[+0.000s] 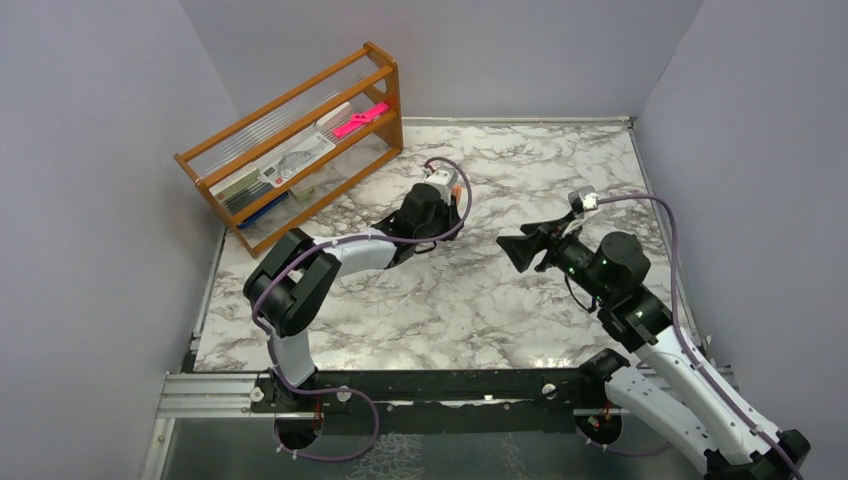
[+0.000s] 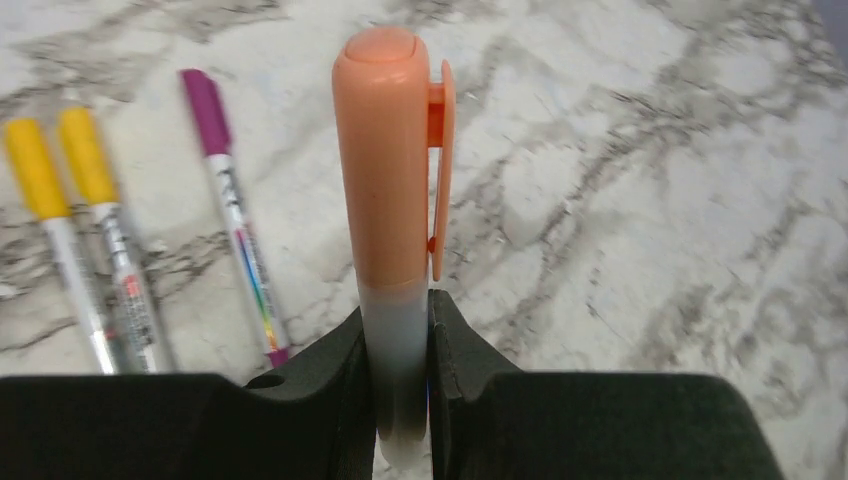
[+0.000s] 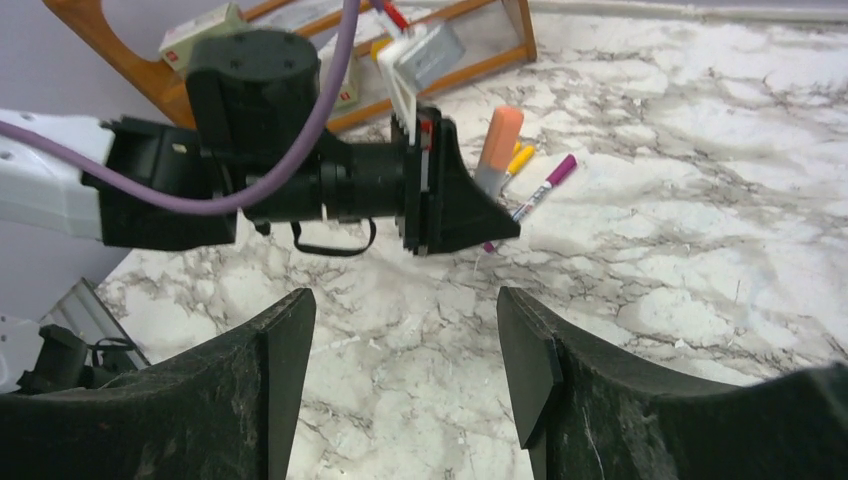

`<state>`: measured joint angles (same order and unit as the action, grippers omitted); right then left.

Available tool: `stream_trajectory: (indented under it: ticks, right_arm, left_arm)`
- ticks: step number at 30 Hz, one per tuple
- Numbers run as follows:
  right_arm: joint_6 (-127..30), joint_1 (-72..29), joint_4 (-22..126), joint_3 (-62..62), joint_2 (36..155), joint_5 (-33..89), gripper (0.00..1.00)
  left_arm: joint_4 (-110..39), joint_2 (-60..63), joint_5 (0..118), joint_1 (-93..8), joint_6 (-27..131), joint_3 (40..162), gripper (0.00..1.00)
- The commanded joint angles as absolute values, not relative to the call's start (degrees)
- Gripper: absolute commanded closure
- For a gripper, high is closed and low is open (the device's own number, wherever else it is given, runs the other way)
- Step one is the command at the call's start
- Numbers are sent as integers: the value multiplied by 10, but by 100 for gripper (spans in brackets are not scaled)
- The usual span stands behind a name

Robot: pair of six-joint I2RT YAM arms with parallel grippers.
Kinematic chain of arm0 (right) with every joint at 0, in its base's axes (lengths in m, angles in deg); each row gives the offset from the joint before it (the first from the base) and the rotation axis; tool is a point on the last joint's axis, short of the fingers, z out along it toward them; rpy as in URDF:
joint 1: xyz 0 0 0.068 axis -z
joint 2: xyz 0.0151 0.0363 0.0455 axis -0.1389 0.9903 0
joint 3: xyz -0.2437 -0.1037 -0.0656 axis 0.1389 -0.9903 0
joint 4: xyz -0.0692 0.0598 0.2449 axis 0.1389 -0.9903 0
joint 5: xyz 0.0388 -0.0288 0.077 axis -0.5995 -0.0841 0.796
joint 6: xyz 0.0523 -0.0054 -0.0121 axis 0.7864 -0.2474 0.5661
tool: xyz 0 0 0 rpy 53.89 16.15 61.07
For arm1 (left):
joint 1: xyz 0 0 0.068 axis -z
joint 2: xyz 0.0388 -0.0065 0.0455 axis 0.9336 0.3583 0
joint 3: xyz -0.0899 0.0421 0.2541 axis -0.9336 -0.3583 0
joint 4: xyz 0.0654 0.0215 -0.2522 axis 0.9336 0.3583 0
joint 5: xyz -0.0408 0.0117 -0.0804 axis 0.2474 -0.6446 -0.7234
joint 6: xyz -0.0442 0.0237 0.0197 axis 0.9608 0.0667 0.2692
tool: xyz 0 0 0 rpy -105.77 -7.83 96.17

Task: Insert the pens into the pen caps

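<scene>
My left gripper (image 2: 397, 312) is shut on the pale barrel of a pen (image 2: 395, 335) that points away from the wrist. An orange-pink pen cap (image 2: 385, 150) with a clip sits over that pen's far end. Two pens with yellow caps (image 2: 88, 155) and one with a purple cap (image 2: 205, 105) lie side by side on the marble, left of the held pen. My right gripper (image 3: 405, 325) hangs open and empty to the right, its fingers facing the left gripper (image 3: 455, 205). The right wrist view also shows the orange-pink cap (image 3: 500, 135) sticking up beyond the left gripper.
A wooden rack (image 1: 300, 150) stands at the back left, holding flat packets and a bright pink item (image 1: 360, 118). Grey walls close in the marble table (image 1: 450, 310) on three sides. A metal rail (image 1: 400, 385) runs along the near edge.
</scene>
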<state>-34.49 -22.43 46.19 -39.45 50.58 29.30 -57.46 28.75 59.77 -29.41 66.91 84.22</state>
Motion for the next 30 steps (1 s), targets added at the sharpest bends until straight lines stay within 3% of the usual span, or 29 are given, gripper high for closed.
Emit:
stream_trajectory:
  ticks: [1, 7, 16, 21, 25, 30]
  right_arm:
    - [-345, -228, 472, -407, 523, 315, 34]
    - [-345, -228, 479, -410, 535, 322, 34]
    - [-347, -228, 468, -416, 533, 316, 35]
    - [-347, -228, 471, -419, 541, 317, 35]
    - [-350, -228, 474, -421, 548, 316, 35]
    - [-347, -228, 479, -430, 552, 317, 35]
  left_arm:
    - [-384, 308, 822, -283, 636, 920, 100]
    - [-322, 355, 877, -264, 615, 981, 100]
    - [-305, 395, 827, -264, 626, 1023, 98]
    - [-300, 401, 816, -264, 627, 1030, 92]
    - [-297, 396, 817, -264, 629, 1033, 81]
    - [-296, 378, 813, -264, 623, 1032, 73]
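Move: The left hand holds the capped orange highlighter, on its way to the purple pen, whose middle lies about 8 cm ahead of it, 2 cm to its left and 9 cm below. The nearer yellow pen lies level with the purple one, some 7 cm to the hand's left, with the outer yellow pen about 2 cm farther left. For the empty right hand, the purple pen is roughly 21 cm ahead, 14 cm left and 25 cm below. The left hand keeps the orange highlighter pinched, cap end up, and carries it about 5 cm forward and to the left, in over the near end of the purple pen, then sinks some 6 cm towards the table while the wrist rolls left side up by about 25 degrees and swings a little counter-clockwise. There it stops low beside the row of pens, its squeeze easing at the very end with the fingers still about as closed, while the empty right hand, fingers still open, sinks about 4 cm well clear on the right. ##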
